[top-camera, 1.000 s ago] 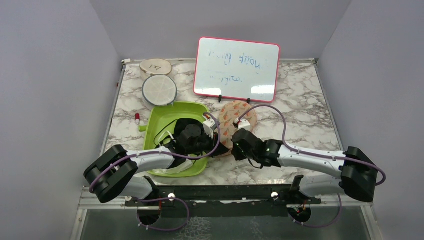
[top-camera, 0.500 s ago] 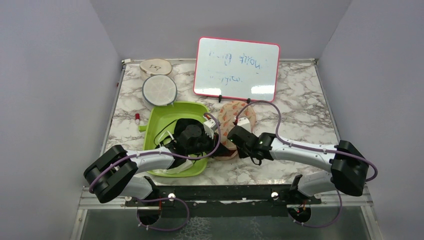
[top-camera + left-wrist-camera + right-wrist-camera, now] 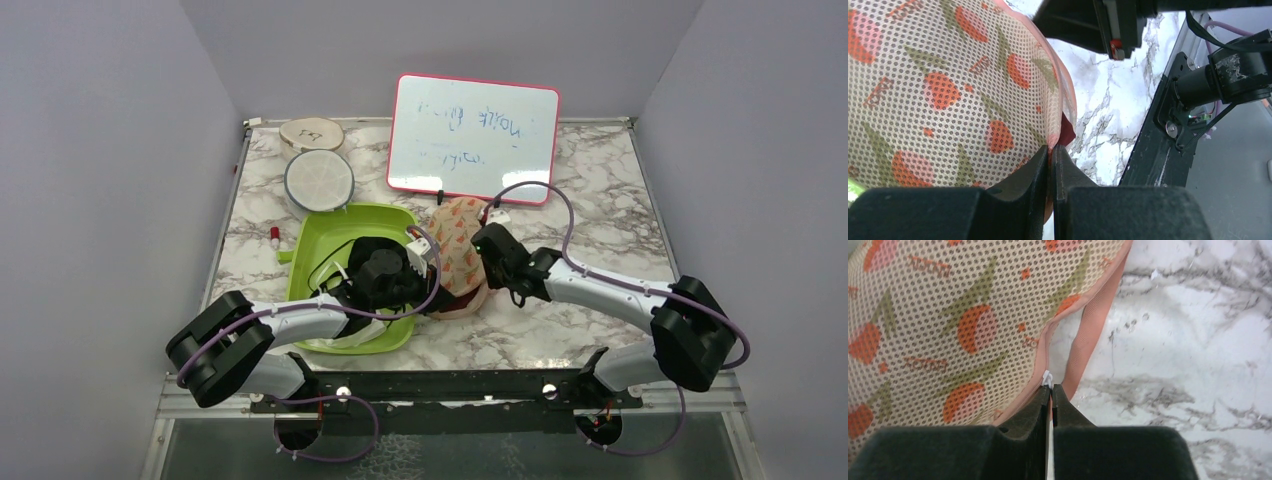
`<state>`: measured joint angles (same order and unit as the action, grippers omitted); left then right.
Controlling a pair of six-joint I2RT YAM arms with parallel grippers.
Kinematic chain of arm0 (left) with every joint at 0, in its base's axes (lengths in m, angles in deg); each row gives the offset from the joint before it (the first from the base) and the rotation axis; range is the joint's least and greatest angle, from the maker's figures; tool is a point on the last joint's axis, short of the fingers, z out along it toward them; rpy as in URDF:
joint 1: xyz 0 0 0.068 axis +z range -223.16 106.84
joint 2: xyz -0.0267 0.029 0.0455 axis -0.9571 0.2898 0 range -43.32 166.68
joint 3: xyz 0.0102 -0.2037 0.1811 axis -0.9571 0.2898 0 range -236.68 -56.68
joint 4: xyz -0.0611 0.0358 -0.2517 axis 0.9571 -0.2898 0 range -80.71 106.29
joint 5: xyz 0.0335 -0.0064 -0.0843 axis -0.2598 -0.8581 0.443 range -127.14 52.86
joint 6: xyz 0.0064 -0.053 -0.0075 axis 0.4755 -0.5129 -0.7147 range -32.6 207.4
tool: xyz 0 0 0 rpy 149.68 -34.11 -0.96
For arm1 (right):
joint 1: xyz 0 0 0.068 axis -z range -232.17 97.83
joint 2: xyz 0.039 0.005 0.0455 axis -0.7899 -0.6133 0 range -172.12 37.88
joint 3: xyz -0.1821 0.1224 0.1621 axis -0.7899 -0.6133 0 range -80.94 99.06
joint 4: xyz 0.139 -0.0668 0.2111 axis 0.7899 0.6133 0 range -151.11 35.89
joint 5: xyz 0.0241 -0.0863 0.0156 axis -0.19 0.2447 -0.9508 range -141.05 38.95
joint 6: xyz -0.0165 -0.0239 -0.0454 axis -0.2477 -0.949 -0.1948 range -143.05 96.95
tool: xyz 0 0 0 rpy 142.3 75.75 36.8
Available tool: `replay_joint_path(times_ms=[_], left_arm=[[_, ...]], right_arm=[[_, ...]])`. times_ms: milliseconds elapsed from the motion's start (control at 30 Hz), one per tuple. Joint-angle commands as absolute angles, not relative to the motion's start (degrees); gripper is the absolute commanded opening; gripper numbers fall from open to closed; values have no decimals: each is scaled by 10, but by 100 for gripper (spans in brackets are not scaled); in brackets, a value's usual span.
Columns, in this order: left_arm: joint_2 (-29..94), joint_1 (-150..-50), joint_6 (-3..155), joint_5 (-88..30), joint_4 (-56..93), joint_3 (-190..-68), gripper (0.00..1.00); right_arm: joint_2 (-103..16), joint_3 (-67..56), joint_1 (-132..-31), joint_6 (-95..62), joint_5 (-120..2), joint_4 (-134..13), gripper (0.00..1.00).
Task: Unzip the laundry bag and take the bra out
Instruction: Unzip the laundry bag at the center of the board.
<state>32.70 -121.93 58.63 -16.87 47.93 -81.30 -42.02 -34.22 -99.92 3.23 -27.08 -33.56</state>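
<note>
The laundry bag (image 3: pixel 458 252), peach mesh printed with orange and green leaves, lies just right of the green tub. My left gripper (image 3: pixel 436 292) is shut on the bag's near pink edge (image 3: pixel 1051 148). A sliver of the dark maroon bra (image 3: pixel 1067 131) shows inside the opened seam there. At the bag's far right side, my right gripper (image 3: pixel 487 232) is shut on the white zipper pull (image 3: pixel 1047 378). The pink zipper tape (image 3: pixel 1087 335) is split open beside the mesh panel (image 3: pixel 948 325). Most of the bra is hidden inside the bag.
The green tub (image 3: pixel 330 225) holds a black garment (image 3: pixel 362 250) and white cloth (image 3: pixel 352 340) under my left arm. A whiteboard (image 3: pixel 472 138) stands just behind the bag. A white mesh disc (image 3: pixel 319 180), a wooden disc (image 3: pixel 311 132) and a small red-capped item (image 3: pixel 273 236) lie at the far left.
My right gripper has travelled from the bag's near right edge up along its side towards the whiteboard, with the zipper pull in it. The bag's top has lifted. The left arm has held still.
</note>
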Motion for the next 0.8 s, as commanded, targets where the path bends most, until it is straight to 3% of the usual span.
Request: replay_joint_path(times_ms=[0, 167, 700, 767], left_arm=[[325, -1222, 594, -147, 476, -814, 0], [326, -1223, 595, -148, 463, -825, 0], [398, -1268, 629, -236, 420, -947, 47], [418, -1277, 633, -249, 421, -966, 49]], right_arm=[[-409, -357, -967, -69, -239, -451, 1], [-388, -387, -966, -130, -307, -527, 1], [-309, -442, -966, -127, -374, -566, 1], [-309, -437, -966, -116, -361, -557, 1]])
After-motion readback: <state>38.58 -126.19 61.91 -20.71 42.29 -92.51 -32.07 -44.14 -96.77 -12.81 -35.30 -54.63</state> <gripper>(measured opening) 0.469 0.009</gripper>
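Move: At the right fingertips is the zip pull, already held; the laundry bag's far edge lies about 14 cm ahead and 3 cm left of that hand, a little lower, and the bag's middle some 5 cm ahead and 6 cm left. From the left hand, pinching the bag's near rim, the zip pull is roughly 8 cm right, 3 cm ahead and slightly lower, while the green bin's middle lies about 19 cm left, 4 cm ahead and 7 cm below. Keeping its fingers shut on the zip pull, the right hand goes about 2.5 cm forward along the bag's edge, then rises some 3 cm, edging about 2 cm left as it turns counter-clockwise and tips its fingers up. The left hand first holds still, then opens about halfway, lets go of the rim and moves about 4 cm right and 2 cm up towards the right hand, its open fingers either side of the edge. ##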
